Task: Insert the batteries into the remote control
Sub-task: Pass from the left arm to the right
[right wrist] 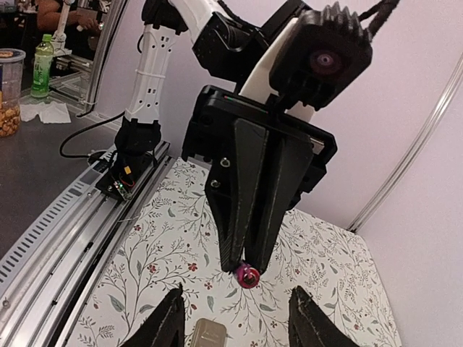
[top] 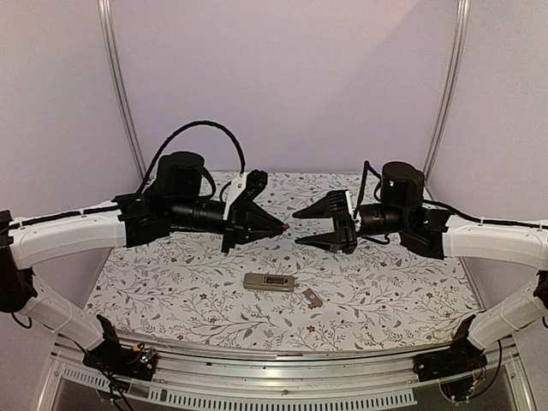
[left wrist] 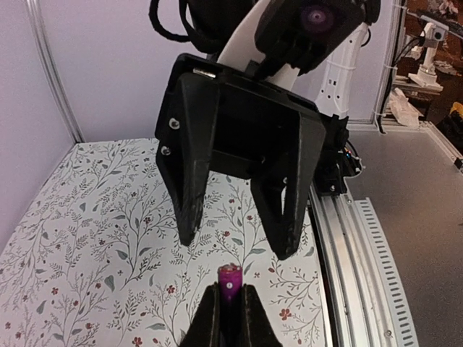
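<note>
My left gripper [top: 281,227] is raised above the table and shut on a battery [left wrist: 230,280], a small magenta-wrapped cell whose end sticks out past the fingertips. My right gripper [top: 297,229] faces it tip to tip, open, with the battery [right wrist: 248,275] just in front of the gap between its fingers and not inside it. The remote control [top: 270,282] lies flat on the floral table [top: 171,282] below both grippers, a slim tan-grey bar. Its far end [right wrist: 206,334] shows at the bottom of the right wrist view.
A small grey loose piece [top: 313,298] lies just right of the remote. A metal rail [top: 257,377] runs along the near table edge between the arm bases. Purple walls close the back and sides.
</note>
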Controlling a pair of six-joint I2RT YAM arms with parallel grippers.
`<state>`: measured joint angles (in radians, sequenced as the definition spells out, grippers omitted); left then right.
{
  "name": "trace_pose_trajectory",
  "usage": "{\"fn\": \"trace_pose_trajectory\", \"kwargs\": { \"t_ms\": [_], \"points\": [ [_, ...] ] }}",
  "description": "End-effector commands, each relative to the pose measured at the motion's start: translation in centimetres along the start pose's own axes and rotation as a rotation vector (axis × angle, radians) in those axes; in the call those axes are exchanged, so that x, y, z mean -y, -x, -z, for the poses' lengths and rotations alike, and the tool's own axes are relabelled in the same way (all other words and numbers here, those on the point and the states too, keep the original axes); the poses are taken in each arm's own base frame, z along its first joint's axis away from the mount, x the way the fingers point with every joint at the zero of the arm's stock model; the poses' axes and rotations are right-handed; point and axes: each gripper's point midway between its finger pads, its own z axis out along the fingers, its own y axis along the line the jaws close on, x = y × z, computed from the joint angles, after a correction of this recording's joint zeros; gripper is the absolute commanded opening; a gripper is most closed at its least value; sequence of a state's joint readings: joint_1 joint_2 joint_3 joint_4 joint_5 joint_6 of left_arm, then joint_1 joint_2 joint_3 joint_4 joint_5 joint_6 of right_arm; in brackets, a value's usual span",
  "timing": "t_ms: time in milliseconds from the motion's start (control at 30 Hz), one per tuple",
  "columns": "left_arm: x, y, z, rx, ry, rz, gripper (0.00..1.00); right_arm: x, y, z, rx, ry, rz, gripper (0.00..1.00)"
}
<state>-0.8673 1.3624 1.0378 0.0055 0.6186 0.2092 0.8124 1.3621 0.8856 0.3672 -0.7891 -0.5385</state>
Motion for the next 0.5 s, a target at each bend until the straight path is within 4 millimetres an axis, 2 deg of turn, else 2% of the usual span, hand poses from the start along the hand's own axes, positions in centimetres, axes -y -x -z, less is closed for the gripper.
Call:
{"fn": "trace_pose_trajectory", "kwargs": {
  "t_ms": [0, 100, 167, 333, 467],
  "points": [
    [0.1, 1.3, -0.2, 0.03, -0.042, -0.023, 0.0, 0.2, 0.1, 0.0, -0.073, 0.003, 0.108, 0.45],
    [-0.1, 1.8, -0.1, 0.044, -0.028, -0.029, 0.0, 0.5, 0.9, 0.1, -0.081, 0.025, 0.113, 0.46],
    [-1.1, 2.5, 0.1, 0.061, 0.05, -0.038, 0.0, 1.6, 1.3, 0.0, -0.102, -0.005, 0.064, 0.49],
    [-1.6, 4.1, 0.6, 0.132, 0.232, -0.207, 0.0, 4.3, 2.6, 0.8, -0.09, -0.083, -0.225, 0.51],
    [-2.1, 4.9, 0.1, 0.14, 0.35, -0.313, 0.0, 6.3, 3.0, 0.8, -0.079, -0.174, -0.475, 0.52]
  ]
}}
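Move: The left gripper holds a battery lengthwise, its pink end towards the open right gripper, which hangs some 5 cm to the left hand's right, about level in reach and height. For the right hand the battery is thus some 5 cm to its left, straight across. The remote control lies about 24 cm below, roughly level in reach, 2 cm left of the left hand; the battery cover is 8 cm to that hand's right, 3 cm nearer and equally far below. The right gripper, about half open, hangs almost still at first, then climbs some 5 cm and goes about 3 cm forward, turning slightly clockwise and rolling its forward side down, so that its nearer finger comes in front of the battery's end. The left hand keeps its pinch and rises more slowly, about 3 cm and a little to the right, swinging its fingers slightly forward while rolling its forward side up some 10 degrees. ##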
